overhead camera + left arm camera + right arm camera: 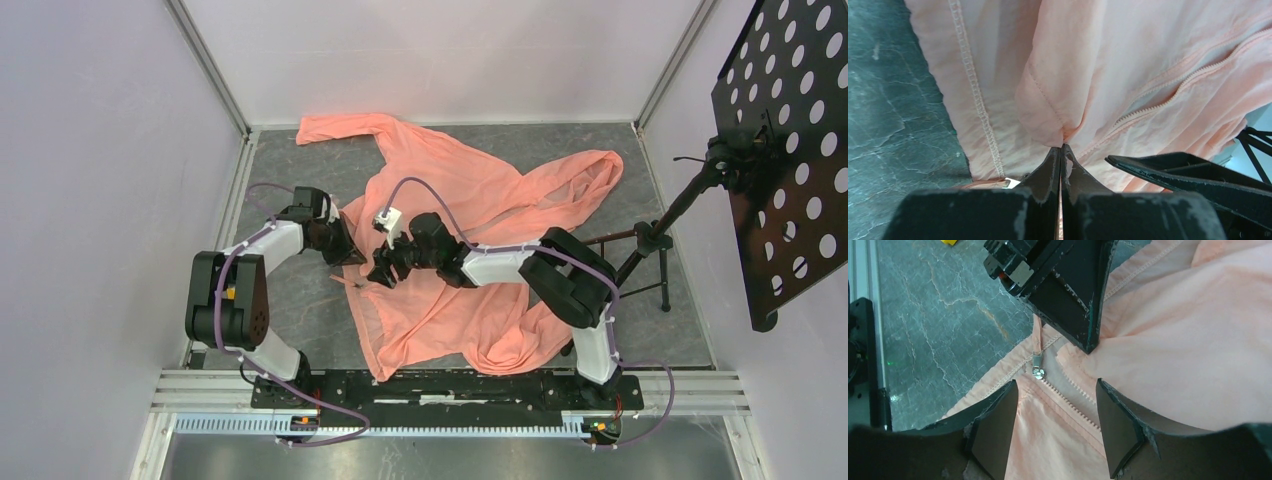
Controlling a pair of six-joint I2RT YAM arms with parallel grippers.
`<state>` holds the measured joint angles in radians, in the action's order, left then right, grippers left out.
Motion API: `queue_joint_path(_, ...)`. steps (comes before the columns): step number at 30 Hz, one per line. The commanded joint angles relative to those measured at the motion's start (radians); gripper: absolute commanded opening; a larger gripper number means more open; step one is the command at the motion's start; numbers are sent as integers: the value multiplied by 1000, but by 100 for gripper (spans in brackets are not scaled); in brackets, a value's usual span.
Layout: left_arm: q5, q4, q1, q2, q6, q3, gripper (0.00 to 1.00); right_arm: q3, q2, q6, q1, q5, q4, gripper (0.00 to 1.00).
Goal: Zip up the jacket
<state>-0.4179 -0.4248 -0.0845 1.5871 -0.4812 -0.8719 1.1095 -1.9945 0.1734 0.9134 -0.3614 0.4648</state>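
The salmon-pink jacket (470, 200) lies spread and rumpled on the dark grey table. My left gripper (342, 246) is at its left front edge. In the left wrist view that gripper (1063, 148) is shut on a pinched fold of the jacket (1148, 50), beside the zipper teeth (1188, 80). My right gripper (385, 270) hovers just to its right. In the right wrist view the right gripper (1055, 385) is open, straddling the two rows of zipper teeth (1068, 400). The metal slider (1038, 371) sits just ahead of its fingertips, below the left gripper's fingers (1083, 325).
A black perforated music-stand plate (790, 150) on a tripod (650, 240) stands at the right edge. White walls enclose the table on three sides. The arms' black mounting rail (450, 385) runs along the near edge. One sleeve (340, 128) reaches to the far left.
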Motion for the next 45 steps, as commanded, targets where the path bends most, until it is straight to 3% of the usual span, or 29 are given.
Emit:
queue_joint_path(1, -88, -19, 5, -32, 61, -30, 2, 37, -31, -95, -29, -93, 92, 65)
queue_joint_path(12, -104, -29, 10, -67, 82, -24, 2, 97, -132, -119, -47, -162, 138, 63)
queue_joint_path(22, -105, -23, 12, -72, 89, -17, 2, 140, -192, -82, -47, -206, 150, 50)
queue_joint_path(30, -106, -19, 14, -80, 89, -9, 2, 146, -188, -75, -48, -194, 141, 25)
queue_joint_path(34, -99, -19, 14, -82, 85, -9, 3, 150, -186, -76, -52, -187, 134, 7)
queue_joint_path(36, -86, -24, 13, -93, 83, -10, 11, 164, -188, -75, -59, -187, 112, 0)
queue_joint_path(38, -66, -26, 14, -120, 74, -4, 22, 171, -183, -78, -68, -188, 85, 0)
queue_joint_path(42, 4, -44, 24, -219, 46, 29, 60, 189, -169, -94, -95, -191, 7, 0)
queue_joint_path(45, 49, -58, 29, -335, 2, 85, 72, 238, -182, -109, -112, -206, -89, 0)
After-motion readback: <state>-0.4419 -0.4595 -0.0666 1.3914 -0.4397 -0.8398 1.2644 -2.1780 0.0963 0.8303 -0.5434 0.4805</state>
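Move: Pinched in the left hand's shut fingers is the free near corner of the jacket's far front panel, held just off the lower cloth. From the open right hand this corner lies some 3 cm ahead, 3 cm to the left and about 3 cm down. The zipper slider sits about 4 cm back of the corner, level with it sideways, and slightly lower; its cloth pull tab reaches roughly 3 cm farther left and 1 cm ahead of the slider. Lowering its open fingers forward and left around the corner, some 4 cm in all, the right hand closes fully and pinches the cloth, while the left hand keeps its hold and lifts it about 2 cm. The right then draws it 1–2 cm forward as the left opens, lets go and rises nearly 3 cm clear. ##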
